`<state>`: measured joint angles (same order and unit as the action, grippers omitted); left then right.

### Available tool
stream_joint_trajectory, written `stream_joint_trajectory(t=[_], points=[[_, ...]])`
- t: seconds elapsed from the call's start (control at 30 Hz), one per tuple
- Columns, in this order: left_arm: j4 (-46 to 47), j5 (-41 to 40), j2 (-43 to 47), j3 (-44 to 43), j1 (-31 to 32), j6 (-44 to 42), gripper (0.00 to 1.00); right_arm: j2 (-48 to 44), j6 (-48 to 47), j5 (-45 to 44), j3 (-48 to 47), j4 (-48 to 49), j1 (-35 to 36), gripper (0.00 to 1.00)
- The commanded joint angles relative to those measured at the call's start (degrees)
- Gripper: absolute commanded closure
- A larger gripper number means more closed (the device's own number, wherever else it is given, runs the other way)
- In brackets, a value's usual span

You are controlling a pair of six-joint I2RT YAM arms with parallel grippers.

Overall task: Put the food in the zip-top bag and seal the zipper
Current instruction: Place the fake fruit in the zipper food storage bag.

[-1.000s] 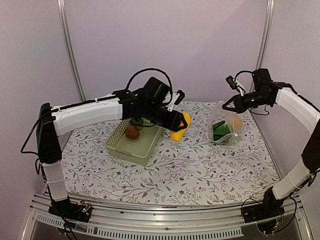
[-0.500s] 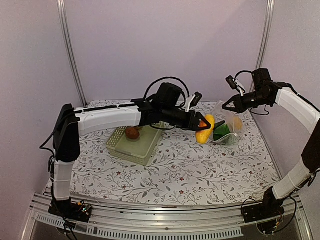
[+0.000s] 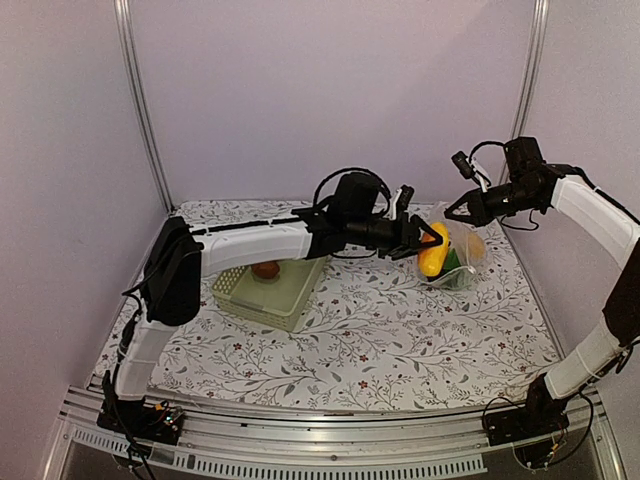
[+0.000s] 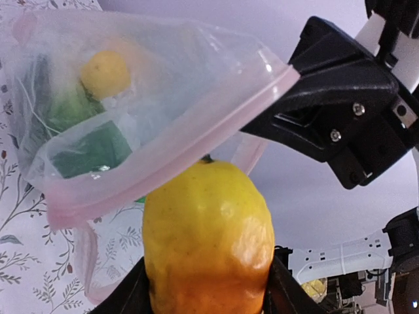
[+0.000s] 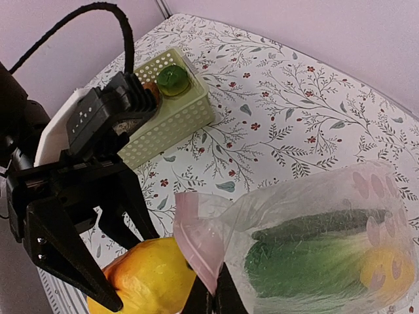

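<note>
My left gripper (image 3: 425,243) is shut on a yellow-orange toy fruit (image 3: 433,252), seen close up in the left wrist view (image 4: 208,235), and holds it at the open mouth of the clear zip-top bag (image 3: 455,250). My right gripper (image 3: 452,212) is shut on the bag's pinkish zipper strip (image 5: 203,252) and lifts that edge. Inside the bag lie a green cucumber (image 5: 314,226), bok choy (image 5: 308,268) and a yellow piece (image 5: 386,271). The fruit touches the strip (image 4: 163,154).
A pale green lattice basket (image 3: 270,290) stands left of centre on the floral cloth, with a brown piece (image 3: 265,270) in it. The right wrist view shows a green piece (image 5: 174,78) in the basket (image 5: 177,121) too. The left arm stretches across the middle.
My left arm has carried the yellow-orange fruit from beside the basket rightwards to the bag's mouth. The right gripper and bag have stayed still.
</note>
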<state>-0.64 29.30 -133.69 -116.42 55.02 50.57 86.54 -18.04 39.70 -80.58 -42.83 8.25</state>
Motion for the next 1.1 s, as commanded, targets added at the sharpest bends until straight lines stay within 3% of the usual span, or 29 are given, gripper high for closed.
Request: stream_joint_trajectory(t=[0.0, 0.27, 0.37, 0.4, 0.43, 0.47, 0.5, 1.07], points=[[1.58, -5.31, -2.53, -2.53, 0.31, 7.59, 0.66, -2.42, 0.01, 2.02, -0.11, 0.12, 0.27, 1.00], [0.86, -9.60, -7.05, -8.04, 0.17, 14.67, 0.61, -2.99, 0.37, 3.83, 0.21, 0.03, 0.24, 1.00], [0.89, -12.74, -7.24, -7.77, 0.26, 17.43, 0.51, -3.05, 0.54, 4.57, 0.25, -0.09, 0.27, 1.00], [0.92, -13.67, -7.28, -8.02, 0.35, 18.30, 0.47, -3.05, 0.55, 4.69, 0.18, 0.01, 0.26, 1.00], [0.91, -14.37, -7.38, -8.25, 0.35, 19.27, 0.33, -2.98, 0.68, 4.80, 0.00, 0.02, 0.27, 1.00], [1.19, -14.82, -7.38, -8.61, 0.36, 20.32, 0.09, -2.83, 1.05, 5.15, -0.28, -0.02, 0.27, 1.00], [1.31, -15.14, -7.26, -8.87, 0.35, 20.97, 0.02, -2.38, 1.38, 5.52, -0.80, -0.10, 0.20, 1.00], [2.48, -25.59, 2.54, -4.30, 1.55, 7.30, 0.00, 5.58, 5.11, 7.76, -9.62, -2.62, -2.39, 1.00]])
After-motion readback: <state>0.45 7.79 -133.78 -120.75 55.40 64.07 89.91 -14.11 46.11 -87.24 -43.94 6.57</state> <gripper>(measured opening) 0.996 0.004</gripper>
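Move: The left hand holds the orange-yellow fruit just outside the open mouth of the bag; the middle of that mouth lies about 4 cm ahead, 3 cm to its right and 4 cm lower. The rim pinched by the right fingers is some 5 cm ahead, 5 cm right and 3 cm above. The green vegetables in the bag lie about 6 cm ahead, 8 cm right and 14 cm below. From the right hand, the mouth is roughly 2 cm back, 2 cm left and 7 cm below. Carry the orange-yellow fruit forward about 5 cm and slightly down into the bag's mouth, turning the left wrist some 25 degrees counter-clockwise overall; then open the fingers wide to let go and rise about 5 cm clear. Keep the right fingers pinching the rim and lift it about 3 cm, ending slightly farther forward. ##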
